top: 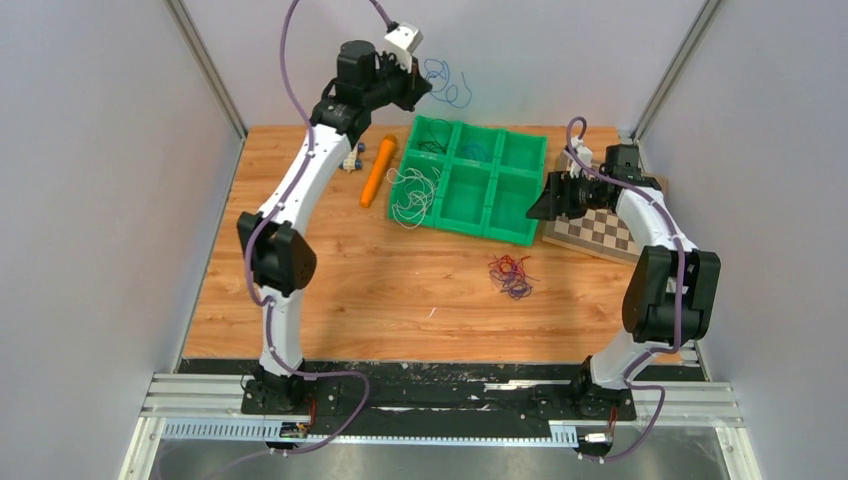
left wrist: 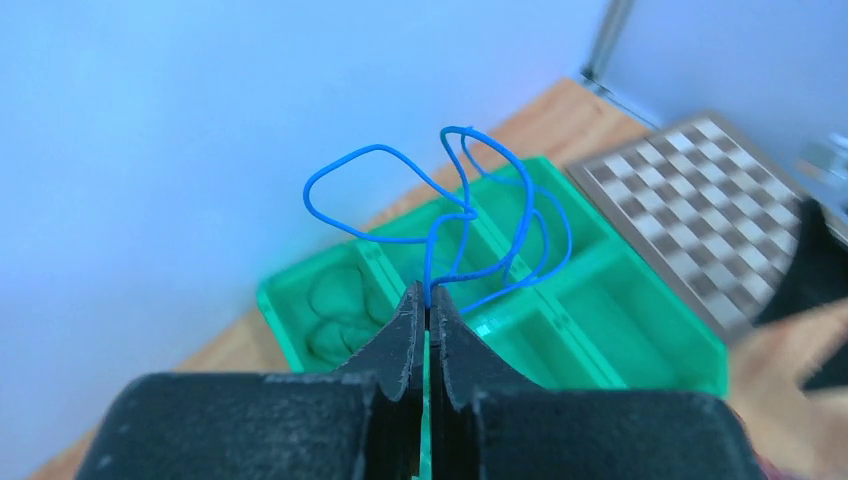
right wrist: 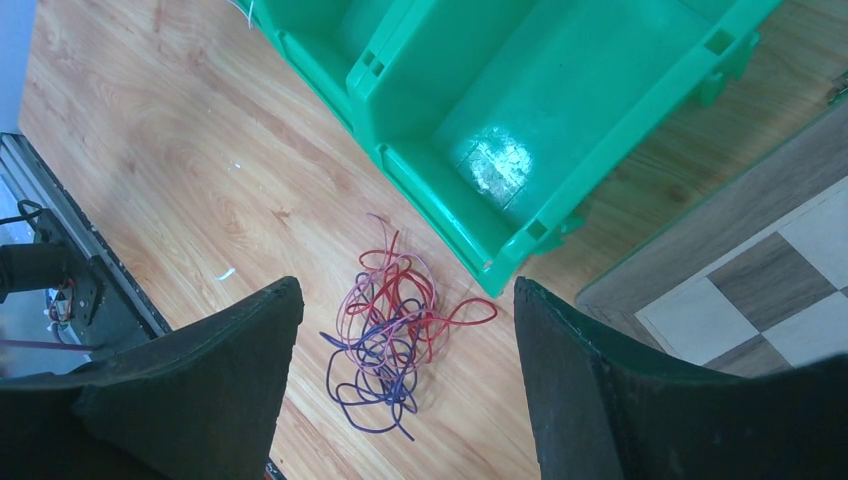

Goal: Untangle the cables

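High above the table's far edge, my left gripper [top: 425, 85] [left wrist: 429, 300] is shut on a thin blue cable [top: 450, 86] [left wrist: 378, 148], whose curly loops stick up beyond the fingertips over the green bin [top: 480, 228] [left wrist: 600, 330]. A knotted clump of red, pink and purple cables [top: 511, 275] [right wrist: 395, 320] lies on the wooden table in front of the bin. My right gripper [top: 545, 205] [right wrist: 408, 290] hovers open at the bin's right edge, holding nothing. A white cable [top: 412, 195] drapes over the bin's left side. Green curls [left wrist: 330, 310] lie in one bin compartment.
The green bin [right wrist: 520, 120] has several compartments and stands at the back middle. A chessboard [top: 600, 232] [left wrist: 700, 210] [right wrist: 760, 290] lies to its right under the right arm. An orange carrot-shaped piece [top: 378, 170] and a small white item [top: 350, 160] lie left of the bin.
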`<state>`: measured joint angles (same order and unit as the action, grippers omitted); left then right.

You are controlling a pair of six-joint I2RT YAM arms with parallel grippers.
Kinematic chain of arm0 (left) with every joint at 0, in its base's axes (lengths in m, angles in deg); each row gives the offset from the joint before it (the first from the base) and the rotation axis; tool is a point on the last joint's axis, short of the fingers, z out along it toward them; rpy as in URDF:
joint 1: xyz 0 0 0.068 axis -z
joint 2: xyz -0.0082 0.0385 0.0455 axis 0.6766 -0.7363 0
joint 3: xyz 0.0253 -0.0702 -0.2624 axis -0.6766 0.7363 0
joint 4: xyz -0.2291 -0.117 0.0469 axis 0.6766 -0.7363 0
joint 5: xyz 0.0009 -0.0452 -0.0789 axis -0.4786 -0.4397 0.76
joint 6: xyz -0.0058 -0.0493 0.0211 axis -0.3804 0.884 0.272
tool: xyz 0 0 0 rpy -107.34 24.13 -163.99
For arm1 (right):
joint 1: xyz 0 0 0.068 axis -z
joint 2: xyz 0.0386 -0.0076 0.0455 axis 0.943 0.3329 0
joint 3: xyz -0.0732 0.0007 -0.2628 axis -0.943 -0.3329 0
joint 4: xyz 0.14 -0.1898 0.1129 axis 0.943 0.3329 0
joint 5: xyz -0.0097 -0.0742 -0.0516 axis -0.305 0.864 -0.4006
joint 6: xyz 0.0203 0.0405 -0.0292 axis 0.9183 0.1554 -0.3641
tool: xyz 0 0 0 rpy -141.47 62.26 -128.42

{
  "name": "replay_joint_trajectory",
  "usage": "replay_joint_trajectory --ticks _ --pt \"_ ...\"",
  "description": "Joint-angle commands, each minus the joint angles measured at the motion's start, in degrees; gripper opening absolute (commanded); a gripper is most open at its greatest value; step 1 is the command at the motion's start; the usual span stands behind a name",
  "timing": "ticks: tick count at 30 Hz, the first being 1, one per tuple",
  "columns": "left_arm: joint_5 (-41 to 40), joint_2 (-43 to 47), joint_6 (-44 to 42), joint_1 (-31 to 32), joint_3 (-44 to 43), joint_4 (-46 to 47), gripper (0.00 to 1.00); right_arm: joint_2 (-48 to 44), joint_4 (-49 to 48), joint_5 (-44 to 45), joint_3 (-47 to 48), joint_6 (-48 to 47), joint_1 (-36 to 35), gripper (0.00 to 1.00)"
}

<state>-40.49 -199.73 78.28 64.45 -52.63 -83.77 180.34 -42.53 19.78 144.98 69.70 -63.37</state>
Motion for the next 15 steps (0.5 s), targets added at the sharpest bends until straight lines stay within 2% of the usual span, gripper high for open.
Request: replay_joint_trajectory --ticks 1,6,10,15 --pt "-7.2 -13.2 1.4 1.1 -10.2 6.3 0.0 -0.7 0.0 -0.2 1.7 -0.5 -0.3 0.76" --pt "-9.8 -20.9 -3.5 3.4 -11.7 21.2 0.0 -1.5 0.1 1.3 0.3 -1.5 -0.1 0.76" --pt "-13.7 -26.9 -8.7 5.7 -14.9 24.8 0.0 -0.5 -0.1 0.7 0.0 -0.3 -0.1 0.76" --pt "-17.9 -31.8 -21.1 8.6 -15.0 27.0 0.0 1.8 -0.4 -0.1 2.3 0.9 -0.1 0.76"
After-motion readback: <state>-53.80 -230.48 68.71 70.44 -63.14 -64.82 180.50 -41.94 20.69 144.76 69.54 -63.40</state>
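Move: The left gripper already holds a blue cable high above the far side of the green tray. Its goal, the far middle compartment where another blue cable lies, is about 13 cm ahead, 14 cm to the right and 33 cm below. At that same depth, the dark cable's compartment is some 14 cm ahead and 3 cm right, and the white cable about 3 cm back and 2 cm left. From the right hand the goal is roughly 26 cm ahead, 14 cm left and 12 cm below. Swing the left gripper forward about 11 cm while bearing right, then let the path turn steeply down, sinking some 19 cm in all towards the tray's far middle compartment. Keep the fingers shut on the blue cable throughout and let the wrist roll only slightly, so that the loops stay out ahead of the fingertips over the compartment. ##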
